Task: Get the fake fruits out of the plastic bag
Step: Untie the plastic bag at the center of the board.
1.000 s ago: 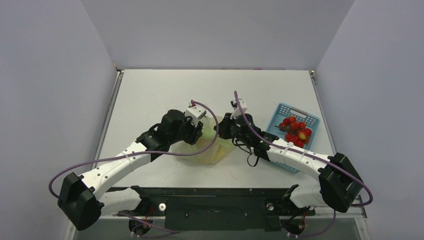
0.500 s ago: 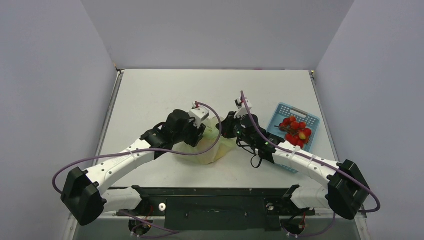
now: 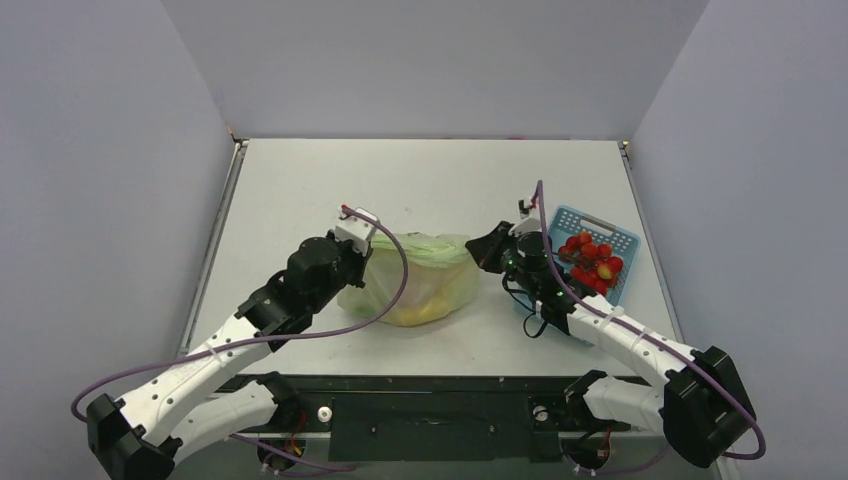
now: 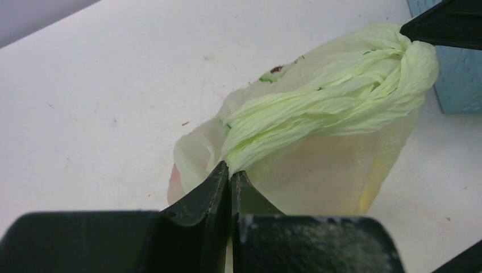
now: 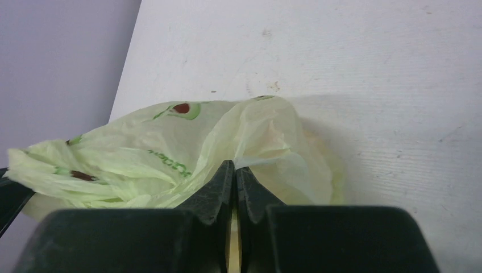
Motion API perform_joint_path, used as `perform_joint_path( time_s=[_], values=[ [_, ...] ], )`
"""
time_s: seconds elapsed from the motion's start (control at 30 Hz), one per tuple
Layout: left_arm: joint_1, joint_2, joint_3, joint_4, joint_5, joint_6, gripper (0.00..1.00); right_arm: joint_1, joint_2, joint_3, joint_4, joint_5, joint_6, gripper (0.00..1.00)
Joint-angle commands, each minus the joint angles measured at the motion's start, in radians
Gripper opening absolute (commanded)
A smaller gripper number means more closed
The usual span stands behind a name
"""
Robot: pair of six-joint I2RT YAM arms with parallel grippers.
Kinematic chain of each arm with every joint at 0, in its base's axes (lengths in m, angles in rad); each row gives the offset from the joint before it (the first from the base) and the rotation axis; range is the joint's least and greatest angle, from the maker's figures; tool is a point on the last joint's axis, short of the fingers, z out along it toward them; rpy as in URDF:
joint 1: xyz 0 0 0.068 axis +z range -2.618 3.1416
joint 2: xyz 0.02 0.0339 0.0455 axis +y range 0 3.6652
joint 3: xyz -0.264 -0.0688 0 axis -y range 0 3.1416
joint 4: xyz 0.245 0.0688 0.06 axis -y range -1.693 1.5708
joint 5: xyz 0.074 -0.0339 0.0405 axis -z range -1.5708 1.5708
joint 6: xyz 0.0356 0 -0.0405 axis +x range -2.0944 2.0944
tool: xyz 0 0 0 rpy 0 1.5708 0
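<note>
The pale yellow-green plastic bag (image 3: 418,280) lies mid-table, stretched between my two grippers. My left gripper (image 3: 358,256) is shut on the bag's left end; in the left wrist view (image 4: 230,170) its jaws pinch the twisted handle (image 4: 318,108). My right gripper (image 3: 482,250) is shut on the bag's right end, jaws closed on a fold (image 5: 234,165). Yellow and reddish fake fruits (image 3: 425,308) show dimly through the bag (image 4: 341,170). More red fruits (image 3: 592,260) lie in the blue basket.
The blue lattice basket (image 3: 582,222) stands right of the bag, behind my right arm. Its corner shows in the left wrist view (image 4: 460,79). Grey walls close in the table on three sides.
Both grippers have moved apart, left to the left and right to the right, pulling the bag's top out wide. The bag now lies stretched between them.
</note>
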Motion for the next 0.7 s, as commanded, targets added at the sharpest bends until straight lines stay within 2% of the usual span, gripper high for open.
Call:
perform_joint_path(
  time_s=[0.0, 0.13, 0.23, 0.3, 0.4, 0.53, 0.67],
  values=[
    [-0.002, -0.088, -0.029, 0.126, -0.106, -0.009, 0.00, -0.109, -0.006, -0.056, 0.131, -0.141, 0.106, 0.00],
    [0.000, -0.114, -0.039, 0.139, -0.109, -0.011, 0.00, -0.160, 0.037, -0.083, 0.213, -0.233, 0.149, 0.00],
    [-0.001, -0.115, -0.042, 0.137, -0.114, -0.012, 0.00, -0.160, 0.061, -0.062, 0.191, -0.252, 0.139, 0.00],
    [-0.001, -0.110, -0.040, 0.135, -0.116, -0.012, 0.00, -0.151, 0.066, -0.037, 0.149, -0.254, 0.116, 0.04],
    [0.000, -0.103, -0.030, 0.126, -0.104, -0.012, 0.00, -0.117, 0.038, 0.004, 0.068, -0.177, 0.061, 0.15],
    [-0.001, -0.103, -0.034, 0.125, -0.101, -0.013, 0.00, -0.020, -0.004, 0.060, -0.078, -0.040, -0.016, 0.33],
    [0.000, -0.089, -0.023, 0.118, -0.101, -0.011, 0.00, 0.091, -0.015, 0.123, -0.141, 0.081, -0.095, 0.49]
  ],
)
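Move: My left fingers already pinch the left end of the bag's gathered rim, with the body of the plastic bag about 11 cm to their right, roughly level in reach and 14 cm below. My right fingers pinch its right end; from them the bag's body is some 9 cm left, 2 cm back and 10 cm lower. The blue basket stands about 24 cm to the right of my right hand, 2 cm farther out and 13 cm below, the tomatoes in it 26 cm right and 4 cm ahead. I finish the pull, drawing my right hand about 2 cm outward to the right and a little down and forward, while my left hand goes about 2 cm left and up, then stays, still pinching its side. I then open my right fingers almost halfway, letting go of the rim, and swing that hand back some 3 cm left towards the bag, drawing it back and slightly up. ##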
